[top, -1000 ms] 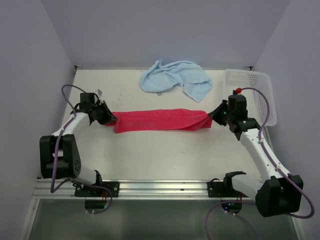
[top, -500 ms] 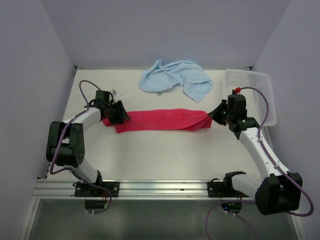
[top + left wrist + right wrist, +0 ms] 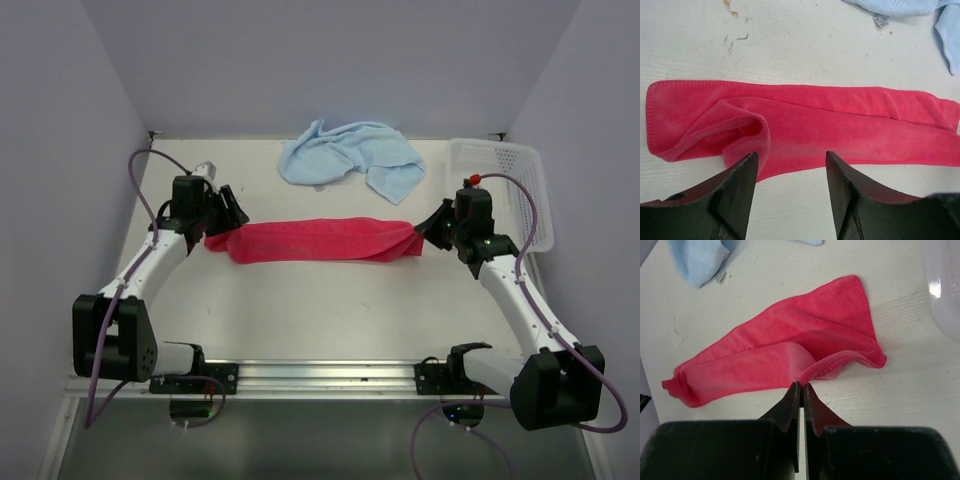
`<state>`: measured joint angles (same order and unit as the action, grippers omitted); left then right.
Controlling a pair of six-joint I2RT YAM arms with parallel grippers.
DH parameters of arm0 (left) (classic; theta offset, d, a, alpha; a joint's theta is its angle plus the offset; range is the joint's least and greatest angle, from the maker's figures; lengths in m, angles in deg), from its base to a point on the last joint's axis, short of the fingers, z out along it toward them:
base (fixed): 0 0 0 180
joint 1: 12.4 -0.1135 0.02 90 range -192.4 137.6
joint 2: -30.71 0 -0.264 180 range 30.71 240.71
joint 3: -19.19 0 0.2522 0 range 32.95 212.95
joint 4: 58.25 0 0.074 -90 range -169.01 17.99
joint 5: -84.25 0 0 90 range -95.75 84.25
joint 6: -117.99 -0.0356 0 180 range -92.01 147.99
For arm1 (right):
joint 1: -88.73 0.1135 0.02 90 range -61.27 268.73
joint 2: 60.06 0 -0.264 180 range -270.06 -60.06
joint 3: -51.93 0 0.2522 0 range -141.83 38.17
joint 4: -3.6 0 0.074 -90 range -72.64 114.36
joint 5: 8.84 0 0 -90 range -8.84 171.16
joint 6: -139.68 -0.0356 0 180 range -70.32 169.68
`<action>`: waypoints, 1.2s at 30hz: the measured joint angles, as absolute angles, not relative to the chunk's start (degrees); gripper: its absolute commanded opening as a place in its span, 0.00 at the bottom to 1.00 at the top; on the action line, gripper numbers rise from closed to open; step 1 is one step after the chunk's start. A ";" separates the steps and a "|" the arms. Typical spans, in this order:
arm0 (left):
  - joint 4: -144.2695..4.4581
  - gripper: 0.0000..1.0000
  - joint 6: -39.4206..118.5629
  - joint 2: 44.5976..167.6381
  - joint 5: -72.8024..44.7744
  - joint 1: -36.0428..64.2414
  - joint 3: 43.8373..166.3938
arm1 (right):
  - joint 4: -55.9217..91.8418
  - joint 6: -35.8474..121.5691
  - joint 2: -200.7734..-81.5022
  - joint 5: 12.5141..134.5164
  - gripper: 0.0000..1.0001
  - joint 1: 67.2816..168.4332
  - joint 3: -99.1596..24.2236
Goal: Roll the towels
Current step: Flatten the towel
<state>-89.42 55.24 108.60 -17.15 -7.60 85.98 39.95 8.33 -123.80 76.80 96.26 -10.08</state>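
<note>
The red-pink towel (image 3: 318,240) lies across the table's middle as a long folded strip. Its left end (image 3: 700,125) rests flat with one corner curled over. My left gripper (image 3: 791,159) hovers open just over the strip's near edge, with nothing between its fingers (image 3: 737,195). In the top view the left gripper (image 3: 226,210) sits at the towel's left end. My right gripper (image 3: 801,386) is shut on the hem of the towel's right end (image 3: 840,360), lifting it slightly; from above it (image 3: 432,226) meets the strip's right tip. The light blue towel (image 3: 350,155) lies crumpled at the back.
A white mesh basket (image 3: 520,185) stands at the back right, close behind my right arm. The enclosure walls close in the table's left, back and right sides. A rail (image 3: 320,375) with the arm bases runs along the near edge.
My left gripper opened and let go of the red towel's left end, which now lies on the table. The left arm swung and drew back slightly. The right gripper held still.
</note>
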 measured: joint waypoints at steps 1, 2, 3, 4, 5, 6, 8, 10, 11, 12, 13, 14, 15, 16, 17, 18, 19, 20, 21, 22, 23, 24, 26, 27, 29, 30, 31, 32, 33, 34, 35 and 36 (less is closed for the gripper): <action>-89.03 0.60 55.28 107.94 -16.78 -7.60 84.82 | 39.93 8.33 -123.80 76.66 0.00 96.26 -10.08; -88.70 0.59 55.32 107.53 -16.39 -7.60 83.47 | 39.91 8.33 -123.80 76.62 0.00 96.26 -10.08; -88.28 0.58 55.39 107.44 -16.34 -7.60 81.83 | 39.87 8.31 -123.80 76.53 0.00 96.26 -10.08; -88.13 0.57 55.41 107.62 -16.28 -7.60 80.37 | 39.78 8.33 -123.80 76.42 0.00 96.26 -10.08; -88.15 0.57 55.43 107.92 -16.19 -7.60 79.05 | 39.67 8.33 -123.80 76.31 0.00 96.26 -10.08; -88.17 0.57 55.45 108.29 -16.12 -7.60 78.00 | 39.58 8.33 -123.80 76.05 0.00 96.26 -10.08; -88.30 0.56 55.72 108.69 -15.75 -7.60 76.67 | 39.56 8.38 -123.80 75.77 0.00 96.26 -10.06; -88.04 0.56 56.09 108.45 -14.90 -7.60 75.84 | 39.49 8.40 -123.80 75.59 0.00 96.26 -9.97; -87.65 0.56 56.44 108.03 -14.20 -7.60 75.32 | 39.25 8.51 -123.80 75.57 0.00 96.26 -9.80; -87.47 0.56 56.79 107.35 -13.57 -7.60 74.73 | 39.17 8.55 -123.80 75.57 0.00 96.26 -9.67; -87.04 0.55 57.23 106.24 -12.78 -7.60 73.90 | 39.15 8.60 -123.82 75.55 0.00 96.26 -9.49; -86.95 0.54 57.62 104.88 -11.95 -7.60 73.15 | 39.15 8.62 -123.85 75.55 0.00 96.26 -9.34; -86.88 0.54 58.30 103.46 -11.03 -7.58 72.47 | 39.12 8.66 -123.89 75.53 0.00 96.26 -9.21; -86.86 0.53 59.04 102.09 -9.79 -7.58 71.99 | 39.12 8.70 -124.04 75.53 0.00 96.26 -9.17; -86.75 0.52 59.50 101.10 -8.80 -7.58 71.69 | 39.06 8.75 -124.22 75.53 0.00 96.26 -9.17; -86.62 0.48 60.33 100.10 -7.58 -7.58 71.43 | 38.99 8.77 -124.41 75.53 0.00 96.26 -9.17; -86.62 0.47 61.29 99.44 -6.27 -7.60 71.29 | 38.97 8.77 -124.52 75.53 0.00 96.26 -9.17; -86.64 0.45 61.97 99.13 -4.95 -7.58 71.27 | 38.97 8.77 -124.57 75.53 0.00 96.26 -9.17; -86.64 0.43 62.69 99.11 -3.75 -7.58 71.23 | 38.97 8.79 -124.59 75.53 0.00 96.26 -9.17; -86.66 0.42 63.43 99.29 -2.64 -7.58 71.10 | 38.88 8.79 -124.59 75.53 0.00 96.26 -9.14; -86.69 0.41 64.22 99.55 -1.70 -7.60 70.86 | 38.80 8.79 -124.59 75.53 0.00 96.26 -9.14; -86.69 0.39 64.85 99.92 -0.87 -7.60 70.57 | 38.77 8.79 -124.59 75.53 0.00 96.26 -9.14; -86.60 0.37 66.19 100.95 0.27 -7.60 69.92 | 38.73 8.79 -124.59 75.53 0.00 96.19 -9.14; -86.58 0.37 66.65 101.47 0.66 -7.60 69.57 | 38.73 8.81 -124.59 75.53 0.00 96.19 -9.14; -86.18 0.37 67.50 102.46 1.03 -7.60 69.06 | 38.71 8.84 -124.59 75.53 0.00 96.17 -9.14; -85.81 0.38 67.80 102.92 1.14 -7.60 68.96 | 38.73 8.90 -124.59 75.53 0.00 96.17 -9.14; -85.33 0.38 67.91 103.29 1.16 -7.60 68.89 | 38.73 9.08 -124.59 75.53 0.00 96.17 -9.14; -84.48 0.38 67.94 103.79 1.19 -7.60 68.82 | 38.73 9.23 -124.59 75.53 0.00 96.17 -9.14; -83.69 0.38 67.94 104.40 1.21 -7.60 68.82 | 38.73 9.40 -124.59 75.53 0.00 96.15 -9.14; -82.84 0.38 67.94 105.15 1.25 -7.60 68.85 | 38.73 9.58 -124.59 75.53 0.00 96.13 -9.14; -82.18 0.38 67.91 106.02 1.36 -7.60 68.85 | 38.73 9.71 -124.59 75.53 0.00 96.09 -9.14; -81.72 0.38 67.91 106.92 1.51 -7.60 68.85 | 38.73 9.82 -124.59 75.53 0.00 96.00 -9.14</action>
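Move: The folded-over flap near the red towel's left end lies below my left hand, about 3 cm back, 3 cm to its left and roughly 9 cm down. The towel's flat left end is some 9 cm left of this hand and 1 cm back; the blue towel is some 24 cm right and 18 cm ahead. From my right hand, which holds the red towel's other end, the flap is about 42 cm left, level with it and 12 cm down. I bring my left hand down and back, lift it briefly by a couple of centimetres as it swings left, then lower it again to the loose edge of the flap, ending about 9 cm lower, 5 cm left and 4 cm back. On the way I turn the wrist some 20 degrees counter-clockwise and narrow the open fingers without shutting them. My right hand keeps its pinch on the right end, sinking barely a centimetre. ##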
